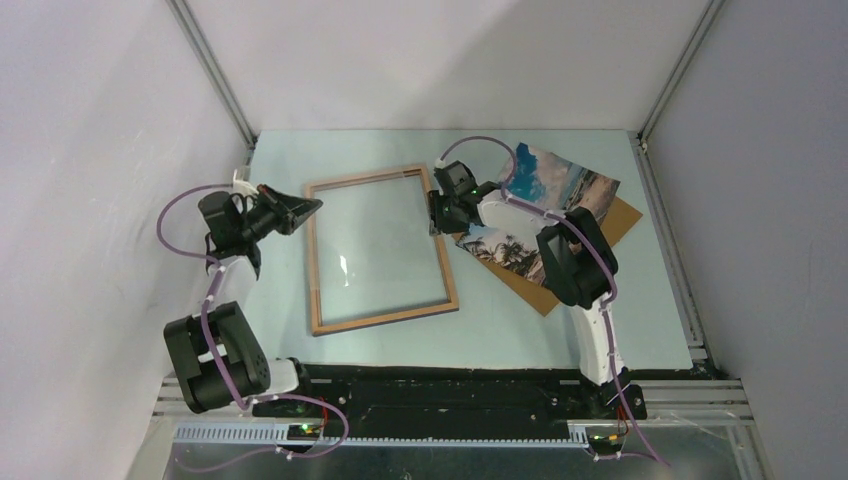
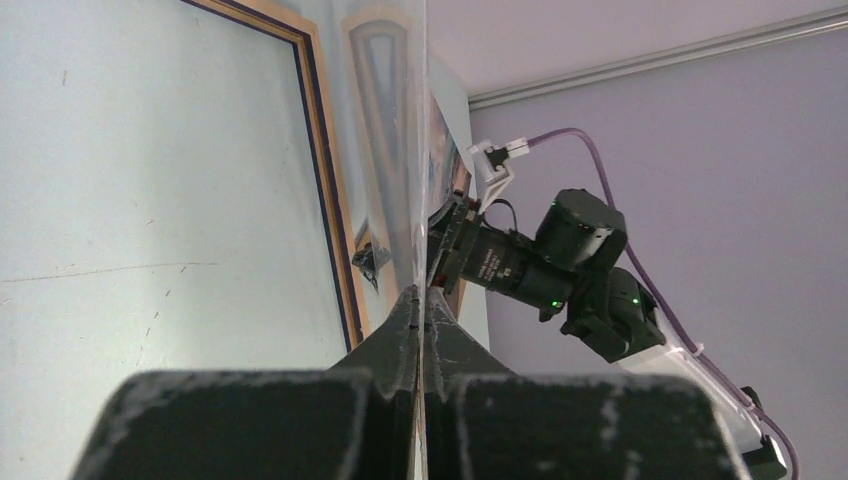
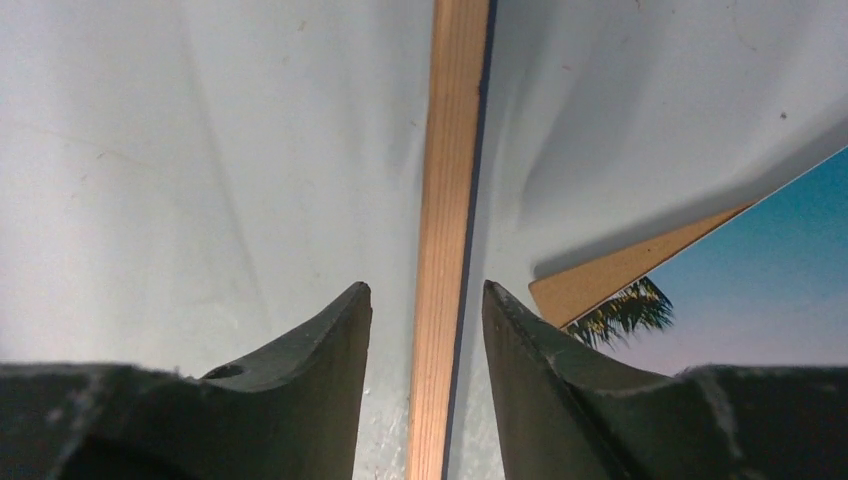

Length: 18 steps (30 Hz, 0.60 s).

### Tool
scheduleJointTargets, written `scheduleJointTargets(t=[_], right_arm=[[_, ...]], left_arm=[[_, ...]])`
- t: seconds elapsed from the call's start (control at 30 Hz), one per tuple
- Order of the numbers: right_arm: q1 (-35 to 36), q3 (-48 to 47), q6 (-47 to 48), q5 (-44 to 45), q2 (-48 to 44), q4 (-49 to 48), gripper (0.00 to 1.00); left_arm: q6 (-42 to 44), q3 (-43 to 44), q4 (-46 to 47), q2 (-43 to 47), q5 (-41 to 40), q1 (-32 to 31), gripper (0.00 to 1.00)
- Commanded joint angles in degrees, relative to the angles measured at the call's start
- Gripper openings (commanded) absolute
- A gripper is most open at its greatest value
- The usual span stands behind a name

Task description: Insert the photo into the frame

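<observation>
The frame (image 1: 385,315) lies flat in the middle of the table, wood-brown face up. My right gripper (image 1: 437,212) straddles its right rail (image 3: 450,150) with the jaws open and a gap on each side. The photo (image 1: 565,190), a beach print with blue sky and palms, lies to the right on the brown backing board (image 1: 622,215), partly under my right arm; one corner (image 3: 770,260) shows in the right wrist view. My left gripper (image 2: 421,292) is shut on the edge of a thin clear pane (image 2: 395,120) at the frame's left rail (image 2: 325,150).
Grey enclosure walls with metal corner rails close in the table on the left, back and right. The right arm's elbow (image 1: 575,260) hangs over the board and print. Bare table (image 1: 620,320) lies in front of the board.
</observation>
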<state>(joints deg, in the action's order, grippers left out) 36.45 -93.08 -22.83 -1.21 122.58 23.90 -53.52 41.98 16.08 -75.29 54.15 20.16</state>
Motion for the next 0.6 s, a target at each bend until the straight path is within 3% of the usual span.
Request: scheduleJointTargets(t=[0.0, 0.17, 0.33, 0.57], right_arm=[[-1.0, 1.1, 0.5, -1.5, -6.9, -2.6, 0.55], [-2.6, 2.1, 1.5, -2.4, -9.8, -3.1, 0.62], [-5.3, 5.7, 3.7, -3.6, -12.5, -5.3, 0.77], [-8.5, 13.8, 5.2, -8.4, -16.4, -11.6, 0.8]], left_arm=[[0.4, 0.6, 4.3, -0.9, 2.2, -1.3, 0.0], [-0.2, 0.9, 5.6, -2.8, 2.5, -2.9, 0.0], [1.0, 1.7, 5.7, -4.9, 2.2, -3.7, 0.0], [1.4, 2.1, 6.1, -7.0, 2.1, -4.9, 0.0]])
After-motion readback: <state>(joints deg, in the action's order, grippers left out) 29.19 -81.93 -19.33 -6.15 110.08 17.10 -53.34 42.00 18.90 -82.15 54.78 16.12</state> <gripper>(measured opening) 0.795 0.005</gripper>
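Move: The right hand's parted fingers straddle the frame's right rail, about 2 cm above its middle. The photo's middle lies some 23 cm to this hand's right, 3 cm farther out and 3 cm below. The left hand, pinching the clear sheet, has the frame's middle about 10 cm to its right, 1 cm ahead and 20 cm below; the photo lies some 46 cm right and 8 cm ahead of it. Right hand opens wider, lifts 6 cm off the frame, then swings right; left lowers the sheet 3 cm. ##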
